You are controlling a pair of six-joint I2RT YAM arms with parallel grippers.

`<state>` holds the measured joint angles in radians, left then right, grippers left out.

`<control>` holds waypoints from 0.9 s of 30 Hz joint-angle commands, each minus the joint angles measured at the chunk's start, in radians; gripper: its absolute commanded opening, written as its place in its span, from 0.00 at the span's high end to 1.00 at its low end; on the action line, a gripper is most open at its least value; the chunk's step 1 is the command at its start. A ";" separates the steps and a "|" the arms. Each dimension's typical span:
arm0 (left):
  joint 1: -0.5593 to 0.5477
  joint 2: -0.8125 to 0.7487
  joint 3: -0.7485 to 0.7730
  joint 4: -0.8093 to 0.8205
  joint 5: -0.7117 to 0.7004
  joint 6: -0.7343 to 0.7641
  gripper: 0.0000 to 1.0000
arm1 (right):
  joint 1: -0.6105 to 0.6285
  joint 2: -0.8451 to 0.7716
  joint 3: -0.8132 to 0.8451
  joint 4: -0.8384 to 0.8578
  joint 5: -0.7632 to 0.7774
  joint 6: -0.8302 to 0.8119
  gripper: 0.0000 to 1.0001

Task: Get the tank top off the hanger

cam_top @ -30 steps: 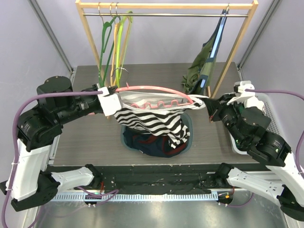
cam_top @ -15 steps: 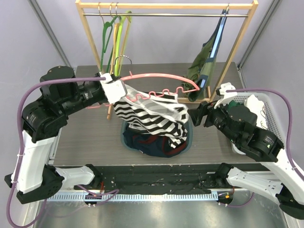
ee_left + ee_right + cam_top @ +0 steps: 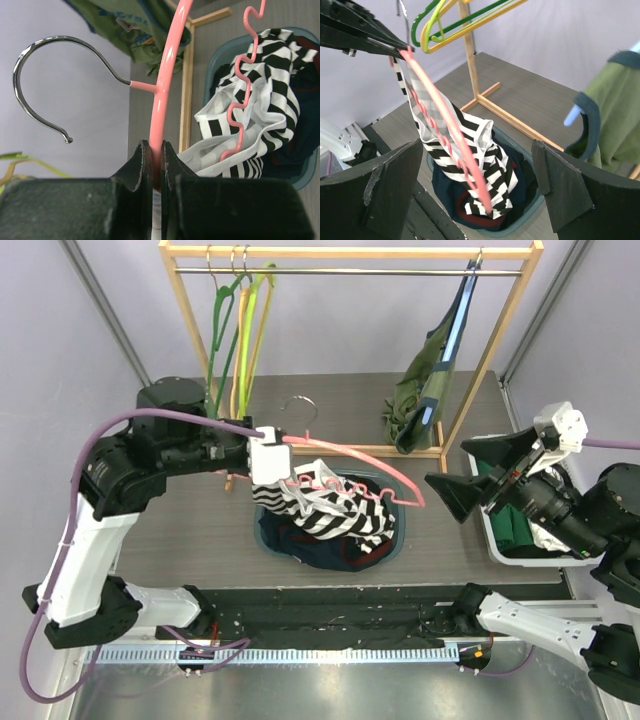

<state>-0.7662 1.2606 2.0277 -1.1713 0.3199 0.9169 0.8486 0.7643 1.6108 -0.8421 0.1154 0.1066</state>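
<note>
My left gripper (image 3: 272, 455) is shut on the pink hanger (image 3: 350, 452) just below its metal hook; the left wrist view shows its jaws (image 3: 157, 160) clamped on the pink neck (image 3: 167, 65). The hanger tilts down to the right over the basket. The black-and-white striped tank top (image 3: 330, 510) hangs bunched from the hanger's wavy lower bar and trails into the basket; it also shows in the left wrist view (image 3: 260, 110) and the right wrist view (image 3: 485, 155). The hanger's right end is bare. My right gripper (image 3: 470, 475) is open and empty, to the right of the hanger.
A teal basket (image 3: 398, 530) with dark clothes sits under the tank top. A wooden rack (image 3: 350, 252) stands behind, with green and yellow hangers (image 3: 235, 330) on its left and a green garment (image 3: 425, 380) on its right. A white bin (image 3: 495, 540) is at the right.
My right gripper has let go and pulled back to the right, opening wide. My left arm has swung the hanger forward and tilted it down; the tank top has slid off the right end and bunched.
</note>
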 commanded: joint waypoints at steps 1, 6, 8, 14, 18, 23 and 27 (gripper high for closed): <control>-0.054 0.037 0.068 -0.033 0.074 0.117 1.00 | 0.000 0.102 0.017 0.034 -0.102 -0.102 0.00; -0.099 0.080 0.103 -0.057 0.041 0.183 1.00 | 0.000 0.182 0.041 0.038 -0.244 -0.159 0.00; -0.120 0.094 0.117 -0.062 0.030 0.195 1.00 | -0.002 0.201 0.052 0.038 -0.279 -0.165 0.00; -0.140 0.111 0.138 -0.064 0.010 0.200 1.00 | -0.002 0.250 0.058 0.040 -0.393 -0.150 0.05; -0.142 0.109 0.137 -0.064 0.005 0.198 1.00 | -0.002 0.254 0.035 0.041 -0.444 -0.137 0.12; -0.143 0.108 0.138 -0.051 0.002 0.194 1.00 | -0.002 0.247 -0.005 0.046 -0.473 -0.119 0.23; -0.145 0.112 0.147 -0.039 0.004 0.181 1.00 | -0.002 0.239 -0.029 0.049 -0.479 -0.108 0.30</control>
<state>-0.9039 1.3808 2.1296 -1.2716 0.3214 1.1046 0.8486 1.0187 1.5986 -0.8333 -0.3298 -0.0208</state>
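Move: The right gripper, empty and open, has the free right arm of the pink hanger about 9 cm to its left, 2 cm back and 5 cm below. The striped tank top hangs bunched some 19 cm left, 6 cm back and 18 cm below; the basket lies about 17 cm left, 6 cm back and 33 cm below. From the left gripper, holding the hanger beside its hook, that free arm is 18 cm right, 5 cm back, slightly lower. Sweep the open right gripper about 11 cm left and some 5 cm down onto the pink hanger's free arm, turning it roughly 25 degrees counter-clockwise, then start narrowing its fingers around the arm without shutting them. Meanwhile keep the left grip and carry the hanger about 4 cm right, towards the right gripper, turning it clockwise, then hold it there. ##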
